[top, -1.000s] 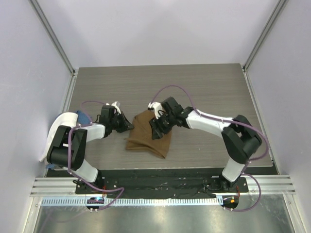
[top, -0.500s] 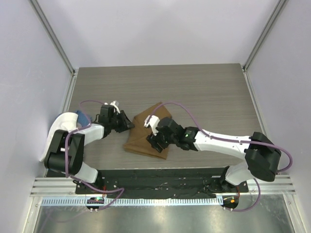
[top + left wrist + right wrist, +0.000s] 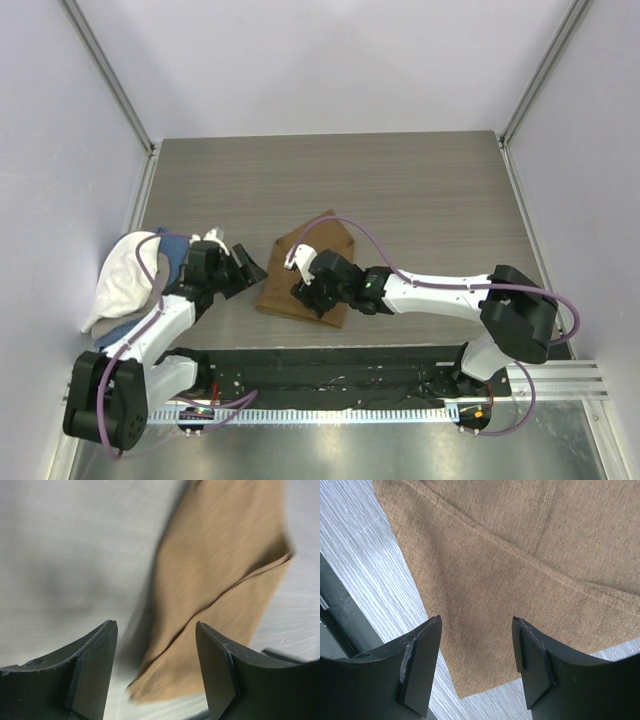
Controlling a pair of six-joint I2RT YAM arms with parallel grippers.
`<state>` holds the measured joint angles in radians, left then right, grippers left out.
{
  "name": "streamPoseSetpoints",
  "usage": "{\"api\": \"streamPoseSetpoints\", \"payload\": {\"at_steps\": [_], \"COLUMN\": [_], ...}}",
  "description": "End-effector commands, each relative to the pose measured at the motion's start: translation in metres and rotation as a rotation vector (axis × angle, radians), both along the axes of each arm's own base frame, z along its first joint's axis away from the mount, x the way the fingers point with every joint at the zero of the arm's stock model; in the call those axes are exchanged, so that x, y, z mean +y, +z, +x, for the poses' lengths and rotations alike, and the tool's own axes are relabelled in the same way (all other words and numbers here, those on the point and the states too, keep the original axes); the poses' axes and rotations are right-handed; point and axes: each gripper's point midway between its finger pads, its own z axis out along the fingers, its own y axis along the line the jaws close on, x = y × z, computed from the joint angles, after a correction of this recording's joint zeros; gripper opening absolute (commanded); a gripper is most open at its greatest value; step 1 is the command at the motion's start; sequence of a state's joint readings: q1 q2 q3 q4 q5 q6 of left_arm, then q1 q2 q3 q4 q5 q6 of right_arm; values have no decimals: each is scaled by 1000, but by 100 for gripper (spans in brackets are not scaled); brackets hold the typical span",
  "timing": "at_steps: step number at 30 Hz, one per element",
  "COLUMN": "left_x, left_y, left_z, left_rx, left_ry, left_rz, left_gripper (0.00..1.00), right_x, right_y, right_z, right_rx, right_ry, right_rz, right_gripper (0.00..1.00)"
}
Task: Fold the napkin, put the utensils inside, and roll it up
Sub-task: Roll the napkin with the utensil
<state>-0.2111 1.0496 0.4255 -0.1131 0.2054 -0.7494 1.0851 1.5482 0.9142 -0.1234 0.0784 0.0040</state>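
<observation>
The tan-brown napkin (image 3: 300, 262) lies folded on the grey table, its near corner close to the front edge. My left gripper (image 3: 250, 270) stands open just left of it, apart from the cloth. In the left wrist view the napkin (image 3: 225, 565) lies ahead and to the right of the open left gripper (image 3: 156, 625). My right gripper (image 3: 306, 292) hovers open over the napkin's near part. In the right wrist view the napkin (image 3: 520, 555) fills the space under the open right gripper (image 3: 476, 620), which holds nothing. The utensils are out of view.
A white cloth (image 3: 125, 280) lies bunched over a blue cloth (image 3: 172, 248) at the table's left edge, beside the left arm. A black rail (image 3: 330, 360) runs along the near edge. Walls close in on both sides.
My left gripper has opened, let go of the napkin's left edge and drawn back to the left. The right gripper has moved nearer over the napkin's front corner, still open.
</observation>
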Motion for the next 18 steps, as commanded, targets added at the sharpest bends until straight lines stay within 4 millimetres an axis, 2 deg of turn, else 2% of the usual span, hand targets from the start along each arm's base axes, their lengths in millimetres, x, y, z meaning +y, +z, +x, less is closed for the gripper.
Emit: {"api": "streamPoseSetpoints", "payload": {"at_steps": [1, 9, 14, 18], "left_x": [1, -4, -14, -25], "left_y": [-17, -27, -26, -21], "left_z": [-32, -56, -57, -55], "left_rx": [115, 200, 192, 193], "left_ry": [32, -5, -25, -55], "left_rz": [-35, -68, -134, -194], "left_gripper": [67, 61, 55, 43], "right_x": [18, 17, 18, 23], "right_y": [29, 27, 22, 27], "right_z": [12, 10, 10, 15], "right_rx": [-52, -46, -59, -155], "right_ry": [-18, -20, -19, -22], "right_rz": [96, 95, 96, 60], "right_gripper": [65, 65, 66, 66]}}
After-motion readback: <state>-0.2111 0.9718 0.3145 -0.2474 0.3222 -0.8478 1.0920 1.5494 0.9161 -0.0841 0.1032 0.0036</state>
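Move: The near left corner of the rolled napkin lies about 7 cm back from the left hand, straight behind it to the side, and some 5 cm below. The middle of the napkin is about 10 cm to this hand's right and 1 cm ahead, its near right corner roughly 17 cm right and 11 cm back, both at table height. From the right hand the near left corner is some 10 cm left and 2 cm back, about 6 cm below. One fingertip of the left hand seems to meet the napkin's near left corner as the open fingers come down astride it. The hand draws back about 6 cm and sinks some 3 cm, quickly at first and then easing, while the wrist tips about 10–15 degrees further down and the fingers close partway without shutting. ##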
